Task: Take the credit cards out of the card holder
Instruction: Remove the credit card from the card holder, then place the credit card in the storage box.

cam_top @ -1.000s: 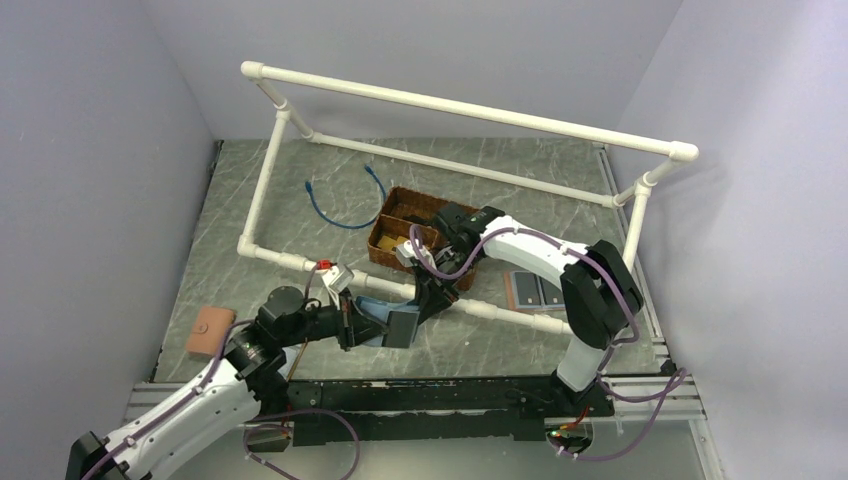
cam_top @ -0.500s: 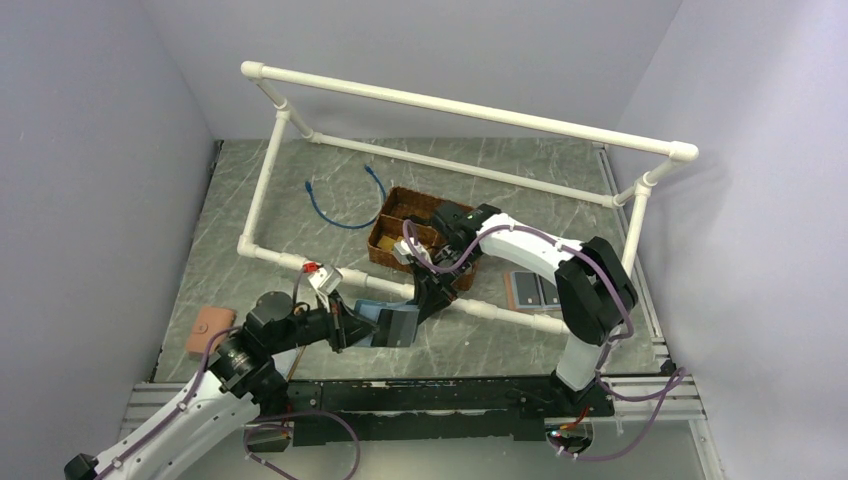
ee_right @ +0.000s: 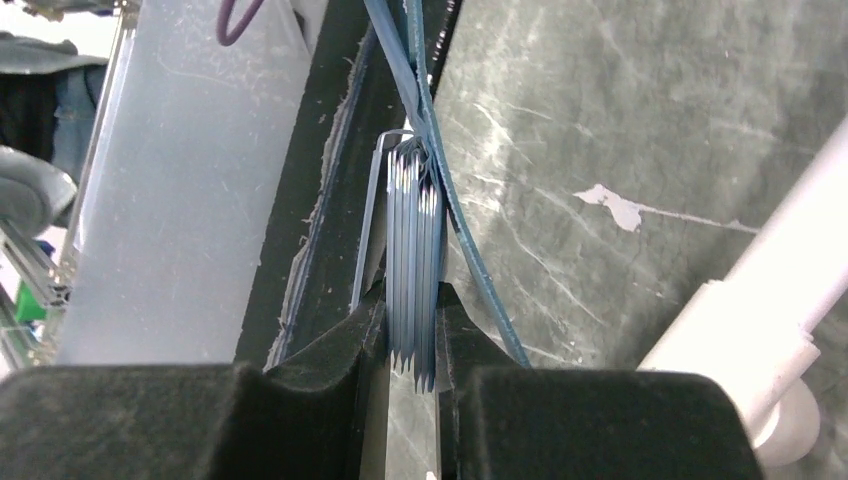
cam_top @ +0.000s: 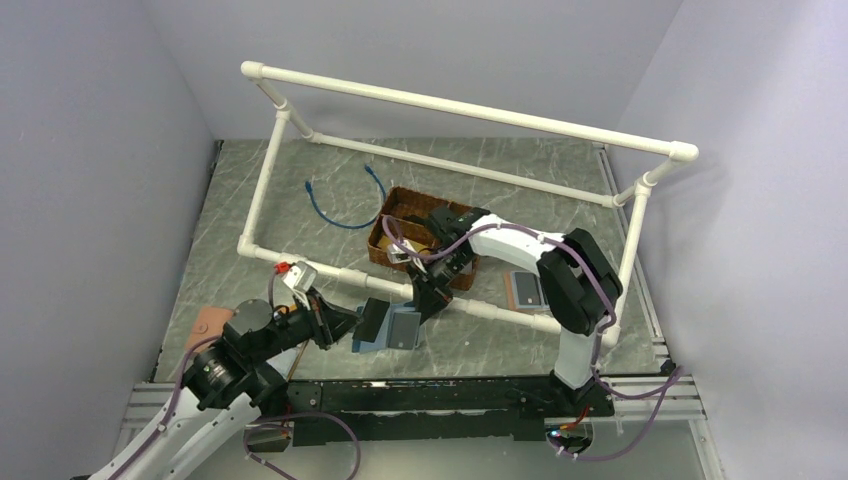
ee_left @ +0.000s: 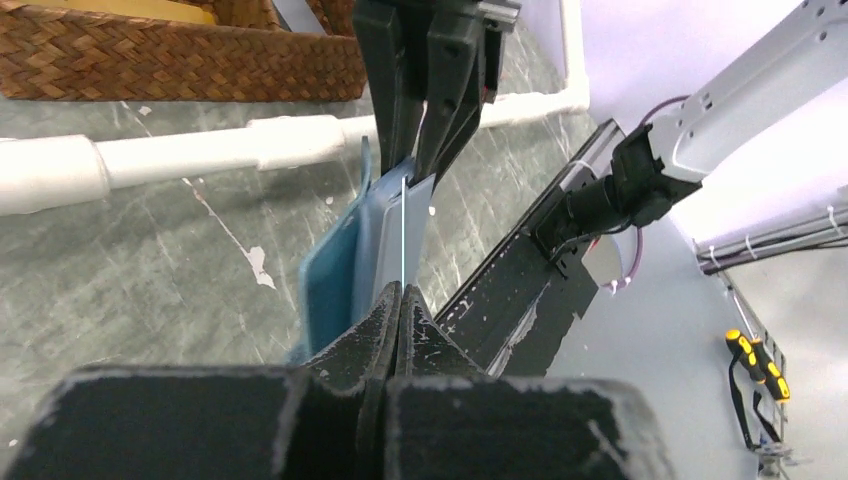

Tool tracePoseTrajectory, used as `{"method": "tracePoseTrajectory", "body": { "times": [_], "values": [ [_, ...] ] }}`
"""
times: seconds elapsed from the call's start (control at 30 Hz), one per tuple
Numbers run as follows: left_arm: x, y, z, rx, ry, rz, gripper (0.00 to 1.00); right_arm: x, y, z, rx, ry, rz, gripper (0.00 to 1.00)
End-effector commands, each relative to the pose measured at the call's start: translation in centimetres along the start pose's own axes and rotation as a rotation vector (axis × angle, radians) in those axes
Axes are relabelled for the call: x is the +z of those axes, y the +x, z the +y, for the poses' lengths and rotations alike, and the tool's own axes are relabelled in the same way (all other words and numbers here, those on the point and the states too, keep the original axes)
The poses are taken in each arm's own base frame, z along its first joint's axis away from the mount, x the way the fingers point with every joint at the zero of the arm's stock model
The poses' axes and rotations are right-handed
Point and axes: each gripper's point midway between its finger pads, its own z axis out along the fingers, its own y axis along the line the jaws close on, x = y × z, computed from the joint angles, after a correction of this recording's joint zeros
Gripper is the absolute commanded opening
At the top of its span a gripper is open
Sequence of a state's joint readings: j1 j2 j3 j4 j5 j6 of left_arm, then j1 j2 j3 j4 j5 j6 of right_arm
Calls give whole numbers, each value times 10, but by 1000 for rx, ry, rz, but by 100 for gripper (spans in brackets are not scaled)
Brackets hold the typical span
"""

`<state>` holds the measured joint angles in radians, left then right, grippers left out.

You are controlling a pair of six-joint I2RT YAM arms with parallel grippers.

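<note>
The slate-blue card holder (cam_top: 402, 328) hangs on edge just above the table, in front of the near white pipe. My right gripper (cam_top: 420, 304) is shut on its top; in the right wrist view the jaws (ee_right: 410, 300) pinch the stacked pocket layers (ee_right: 412, 230). My left gripper (cam_top: 350, 322) is shut on a dark credit card (cam_top: 374, 316) that sticks out of the holder's left side. In the left wrist view the card (ee_left: 403, 225) shows edge-on as a thin line between my closed fingertips (ee_left: 402, 290), beside the blue holder (ee_left: 335, 265). Another card, a grey one, shows in the holder's right-hand pocket.
A wicker basket (cam_top: 410, 218) stands inside the white pipe frame (cam_top: 330, 268). A blue cable (cam_top: 335, 200) lies at the back left. An orange-tan holder (cam_top: 208, 326) lies by my left arm, and a brown holder with grey cards (cam_top: 528, 290) lies at the right.
My left arm has drawn back to the left with the card, so more of the card shows outside the holder. My right gripper has kept its grip and shifted slightly left.
</note>
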<state>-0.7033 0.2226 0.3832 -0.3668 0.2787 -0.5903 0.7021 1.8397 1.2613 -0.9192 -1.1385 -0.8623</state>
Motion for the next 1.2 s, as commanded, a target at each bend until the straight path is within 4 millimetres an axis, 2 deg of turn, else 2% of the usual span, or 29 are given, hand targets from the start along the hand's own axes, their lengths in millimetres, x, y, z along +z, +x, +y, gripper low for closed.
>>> {"method": "tracePoseTrajectory", "body": {
  "times": [0.0,0.13,0.2,0.23,0.47,0.63,0.87,1.17],
  "values": [
    [-8,-14,7,-65,-79,-66,0,6,-7,-15,83,38,-2,0],
    [-8,-13,11,-94,-101,-77,0,18,4,-31,165,98,65,0],
    [-9,-14,13,-103,-112,-83,0,22,7,-39,191,140,82,8],
    [-9,-14,14,-106,-120,-85,0,23,7,-43,191,162,89,16],
    [-3,-9,21,-129,-137,-84,0,8,-5,-50,147,282,94,39],
    [6,-7,18,-110,-113,-41,0,-7,-17,-38,56,283,84,51],
    [21,-13,4,-46,-47,17,0,-34,-31,-8,-119,233,51,55],
    [45,-11,-12,4,76,89,0,-61,-42,15,-343,228,-52,60]
  ]
}}
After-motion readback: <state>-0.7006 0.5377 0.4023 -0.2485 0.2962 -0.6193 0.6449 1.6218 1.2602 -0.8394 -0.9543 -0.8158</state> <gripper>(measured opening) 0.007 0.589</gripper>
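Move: My right hand still grips the blue card holder; the bare table spot for it is roughly 6 cm to the left, 3 cm back and 8 cm below. From that hand the white pipe crosses about 5 cm ahead and 5 cm lower, and the wicker basket's middle lies some 18 cm ahead, 2 cm right and 7 cm lower. My left hand already has the black card out; from it the holder is about 6 cm to the right, level fore and aft, and 9 cm lower. With my right hand I lower the card holder about 5 cm to the table, rolling the wrist some 15 degrees, then open my fingers wide to let go and pull away some 9 cm up, also forward and right. My left hand keeps its pinch on the black card, drifting slightly left and forward, then coming back right about 4 cm while sinking some 3 cm, fingers tipping down. ##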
